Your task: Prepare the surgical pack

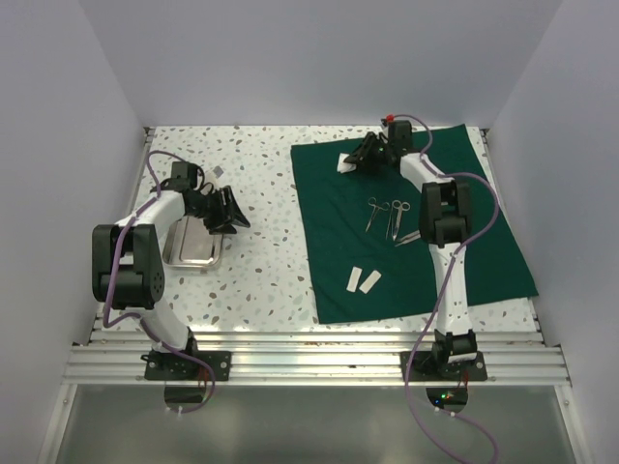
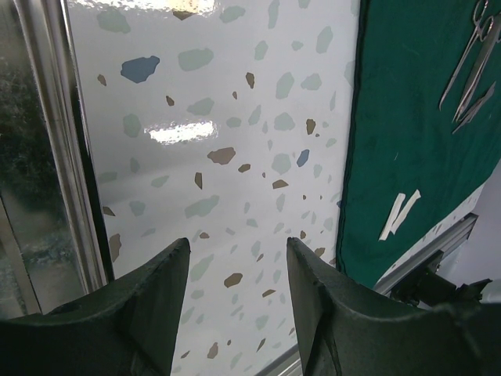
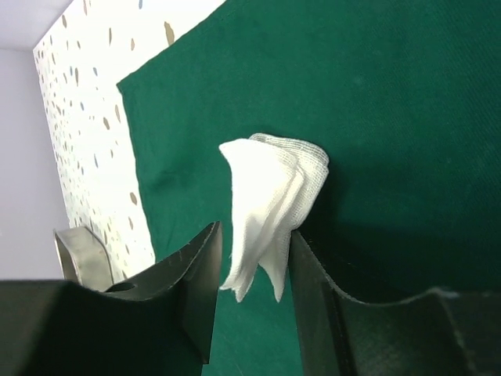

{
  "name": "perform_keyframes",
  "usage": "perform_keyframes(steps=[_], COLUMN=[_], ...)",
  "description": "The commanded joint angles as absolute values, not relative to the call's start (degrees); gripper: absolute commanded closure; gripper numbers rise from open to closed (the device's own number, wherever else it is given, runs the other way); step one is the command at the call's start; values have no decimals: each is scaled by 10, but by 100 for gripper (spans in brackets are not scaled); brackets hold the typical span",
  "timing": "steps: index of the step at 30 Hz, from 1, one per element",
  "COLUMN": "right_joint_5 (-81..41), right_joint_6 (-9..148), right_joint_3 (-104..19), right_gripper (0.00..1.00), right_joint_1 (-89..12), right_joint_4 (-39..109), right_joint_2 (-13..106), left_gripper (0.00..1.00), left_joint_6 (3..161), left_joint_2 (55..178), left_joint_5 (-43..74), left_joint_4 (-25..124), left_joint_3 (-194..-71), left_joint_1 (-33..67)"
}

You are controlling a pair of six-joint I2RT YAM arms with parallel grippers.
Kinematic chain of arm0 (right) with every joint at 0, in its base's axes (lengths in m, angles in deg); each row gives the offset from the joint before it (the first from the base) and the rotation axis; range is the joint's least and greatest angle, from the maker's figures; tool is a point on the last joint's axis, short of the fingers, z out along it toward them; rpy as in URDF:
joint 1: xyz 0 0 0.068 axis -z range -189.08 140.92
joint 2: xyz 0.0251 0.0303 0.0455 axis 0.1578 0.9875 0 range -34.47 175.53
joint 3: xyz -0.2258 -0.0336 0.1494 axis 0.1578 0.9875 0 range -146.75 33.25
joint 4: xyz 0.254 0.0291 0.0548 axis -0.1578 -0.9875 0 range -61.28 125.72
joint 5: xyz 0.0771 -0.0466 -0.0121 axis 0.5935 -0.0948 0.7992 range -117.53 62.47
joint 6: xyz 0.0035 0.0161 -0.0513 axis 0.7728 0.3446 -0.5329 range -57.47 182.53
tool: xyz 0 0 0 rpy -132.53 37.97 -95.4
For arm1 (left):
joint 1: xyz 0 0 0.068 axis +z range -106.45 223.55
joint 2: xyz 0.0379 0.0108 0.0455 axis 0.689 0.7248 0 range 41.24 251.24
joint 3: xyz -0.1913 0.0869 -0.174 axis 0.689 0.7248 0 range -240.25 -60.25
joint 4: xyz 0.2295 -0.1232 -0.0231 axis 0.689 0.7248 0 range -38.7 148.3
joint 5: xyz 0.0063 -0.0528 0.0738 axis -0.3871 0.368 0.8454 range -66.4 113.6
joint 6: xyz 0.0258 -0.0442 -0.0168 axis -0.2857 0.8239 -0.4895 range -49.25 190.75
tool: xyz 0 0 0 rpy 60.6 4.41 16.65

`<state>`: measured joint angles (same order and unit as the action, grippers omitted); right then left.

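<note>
The dark green drape (image 1: pixel 464 261) lies spread on the right half of the table. On it are steel scissor-like instruments (image 1: pixel 387 217) and two white gauze strips (image 1: pixel 364 280). My right gripper (image 1: pixel 360 159) is at the drape's far left part. A bunched white gauze (image 3: pixel 270 188) stands between its jaws, resting against one finger with a gap to the other. The right gripper (image 3: pixel 256 235) is open around it. The steel tray (image 1: pixel 193 253) sits on the left, off the drape. My left gripper (image 1: pixel 235 215) hovers open and empty just right of it over bare table (image 2: pixel 237 247).
In the left wrist view I see the tray's rim (image 2: pixel 82 196) at the left, the drape (image 2: pixel 399 117) at the right with the instruments (image 2: pixel 470 70) and the gauze strips (image 2: pixel 399 213). White walls enclose the speckled table (image 1: pixel 261 261). A metal rail (image 1: pixel 309 358) runs along the near edge.
</note>
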<state>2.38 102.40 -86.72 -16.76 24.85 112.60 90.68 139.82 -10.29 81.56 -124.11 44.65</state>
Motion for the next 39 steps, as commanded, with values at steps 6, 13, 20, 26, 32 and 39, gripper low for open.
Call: perform_keyframes(steps=[6,13,20,26,32,39], right_joint_5=[-5,40,145,219,239,214], right_joint_6=[1059,1093,1120,1143,1164,1172], right_joint_3=[-899,-915,-758,-567,-446,-384], right_gripper=[72,100,100,100,100,100], right_joint_1=[-171,-170,-186,-239,-322,-381], right_joint_4=[246,251,354,462,519,539], right_joint_2=[1143,1106,963,814,717,671], left_gripper=[43,37,28,21,15,13], left_joint_6=[896,930,1031,1156,1265,1313], left_joint_2=[1402,1406,1375,1322,1285,1248], left_joint_5=[-111,-187,-290,-349,-378,-391], left_joint_4=[809,779,658,503,380,335], left_joint_3=[-1248,-1261,-1225,-1162,-1114,-1079], left_joint_1=[451,450,447,440,408,398])
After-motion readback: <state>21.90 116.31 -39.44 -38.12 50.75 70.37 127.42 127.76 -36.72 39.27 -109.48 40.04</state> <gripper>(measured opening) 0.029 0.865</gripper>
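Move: The last gauze on the far-left part of the green cloth lies bunched at the right hand's open fingertips, about 2 cm ahead, 2 cm left and 2 cm below. The nearest clamp is some 18 cm back and 4 cm right of the right hand, at about gauze height. From the left hand the gauze is roughly 28 cm ahead, 29 cm right and 6 cm below; the metal tray is about 12 cm left, 2 cm back and 5 cm below the left hand. The right hand sinks just under a centimetre as its fingers shut and pinch the gauze, then carries it back about 27 cm, up some 17 cm and 17 cm left, off the cloth towards the left hand, its fingers swinging counter-clockwise to point left and nearer level. After a short wait the left hand rises about 12 cm and goes 9 cm right to meet the gauze, rolling its fingers up some 35 degrees to point right and spreading them wider, still empty. ##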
